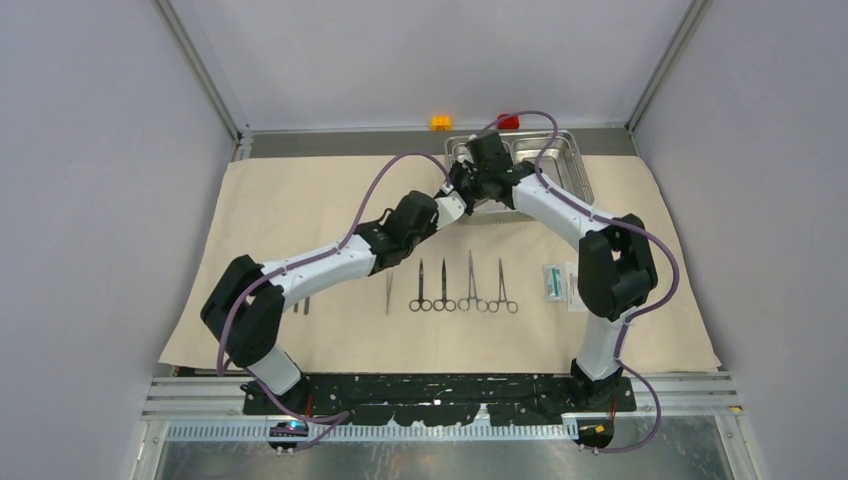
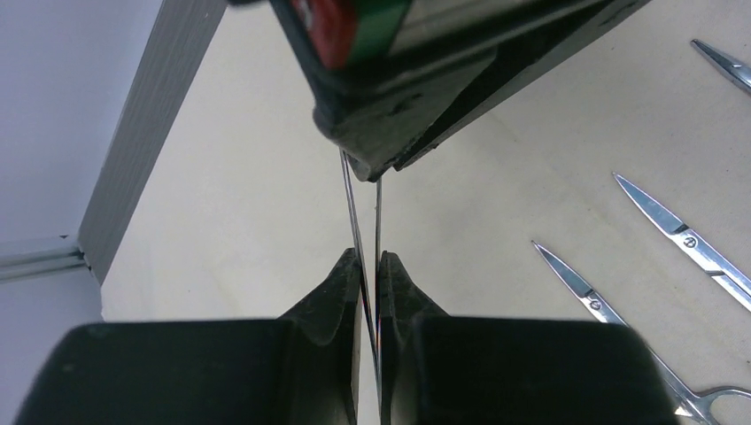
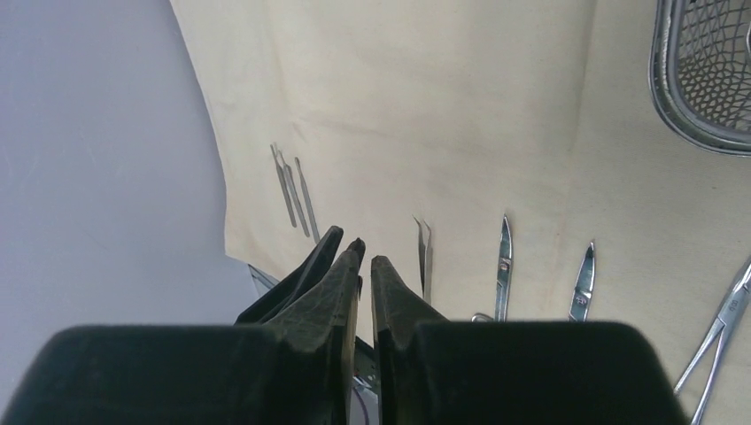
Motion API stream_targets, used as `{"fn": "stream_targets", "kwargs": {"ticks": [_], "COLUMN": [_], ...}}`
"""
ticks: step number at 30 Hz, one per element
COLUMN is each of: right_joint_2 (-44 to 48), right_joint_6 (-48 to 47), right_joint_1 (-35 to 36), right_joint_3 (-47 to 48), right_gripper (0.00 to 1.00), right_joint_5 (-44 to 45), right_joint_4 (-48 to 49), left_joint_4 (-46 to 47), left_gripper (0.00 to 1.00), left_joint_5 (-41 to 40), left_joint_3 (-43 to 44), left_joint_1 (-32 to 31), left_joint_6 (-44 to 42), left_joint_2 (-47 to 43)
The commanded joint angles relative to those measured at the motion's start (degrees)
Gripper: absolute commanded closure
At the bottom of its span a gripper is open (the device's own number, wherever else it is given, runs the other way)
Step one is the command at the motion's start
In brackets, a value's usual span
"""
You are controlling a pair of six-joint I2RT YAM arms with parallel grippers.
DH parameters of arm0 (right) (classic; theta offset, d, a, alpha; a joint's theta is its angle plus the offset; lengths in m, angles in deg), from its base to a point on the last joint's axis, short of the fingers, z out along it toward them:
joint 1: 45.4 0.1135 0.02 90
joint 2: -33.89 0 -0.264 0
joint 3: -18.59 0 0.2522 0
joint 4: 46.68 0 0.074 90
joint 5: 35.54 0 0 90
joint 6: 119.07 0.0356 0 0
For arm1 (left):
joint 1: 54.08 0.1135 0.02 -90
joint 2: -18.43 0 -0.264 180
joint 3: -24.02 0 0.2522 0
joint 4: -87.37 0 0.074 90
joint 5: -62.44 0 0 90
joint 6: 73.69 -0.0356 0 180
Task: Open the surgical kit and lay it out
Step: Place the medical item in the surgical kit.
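Note:
The beige cloth (image 1: 300,210) lies spread flat. The steel tray (image 1: 572,165) stands at its back right. Both grippers meet in the air just left of the tray. My left gripper (image 1: 457,194) (image 2: 370,257) is shut on the joined end of thin steel tweezers (image 2: 359,217). Their two blades spread apart up to the tips of my right gripper (image 1: 468,185) (image 3: 365,252), which stands slightly open with nothing seen in its gap. In a row on the cloth lie another pair of tweezers (image 1: 389,290), two pairs of scissors, two ring-handled clamps (image 1: 445,286), straight handles (image 1: 301,301) and white-teal packets (image 1: 555,283).
An orange block (image 1: 441,122) and a red block (image 1: 508,121) sit behind the cloth at the back rail. Grey walls close in the left, right and back. The arm bases stand on the near edge.

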Motion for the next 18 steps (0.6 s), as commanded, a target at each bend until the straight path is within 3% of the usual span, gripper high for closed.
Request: {"fn": "stream_targets", "kwargs": {"ticks": [1, 6, 18], "right_joint_2": [1.3, 2.7, 4.2], "right_joint_6": [-0.7, -1.0, 0.4], "right_joint_1": [-1.6, -4.0, -7.2], "right_joint_3": [1.5, 1.6, 1.7], "right_gripper": [0.79, 0.64, 0.61], "right_joint_5": [-0.9, -0.9, -2.7], "right_joint_4": [2.5, 2.5, 4.9], "left_joint_4": [2.7, 1.0, -9.7], "left_gripper": [1.00, 1.00, 1.00], "left_joint_5": [-2.1, -3.2, -0.5], "left_joint_3": [-2.7, -6.4, -12.3], "left_joint_1": [-0.1, 0.2, 2.3], "left_joint_6": [-3.7, -3.6, 0.9], "left_joint_2": [-3.5, -6.1, -12.3]}}
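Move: The left hand already pinches the tweezers, whose far end reaches the right fingers; the bare drape it seems bound for lies about 12 cm back, 8 left and 12 below. The laid tweezers are 12 back and 2 left, the nearest scissors 11 back and 5 right, the scalpel handles 12 back and 20 left. From the right hand, the kit tray's middle is some 8 cm ahead, 17 right and 12 below. The right fingers spread farther and let go of the far end of the tweezers, while the left keeps them pinched. The left hand first lifts about a centimetre, then swings left and back, dipping at the end, some 7 cm altogether, towards the bare drape beside the laid tweezers; the right hand draws off to the right and forward over the tray, about 4 cm. ##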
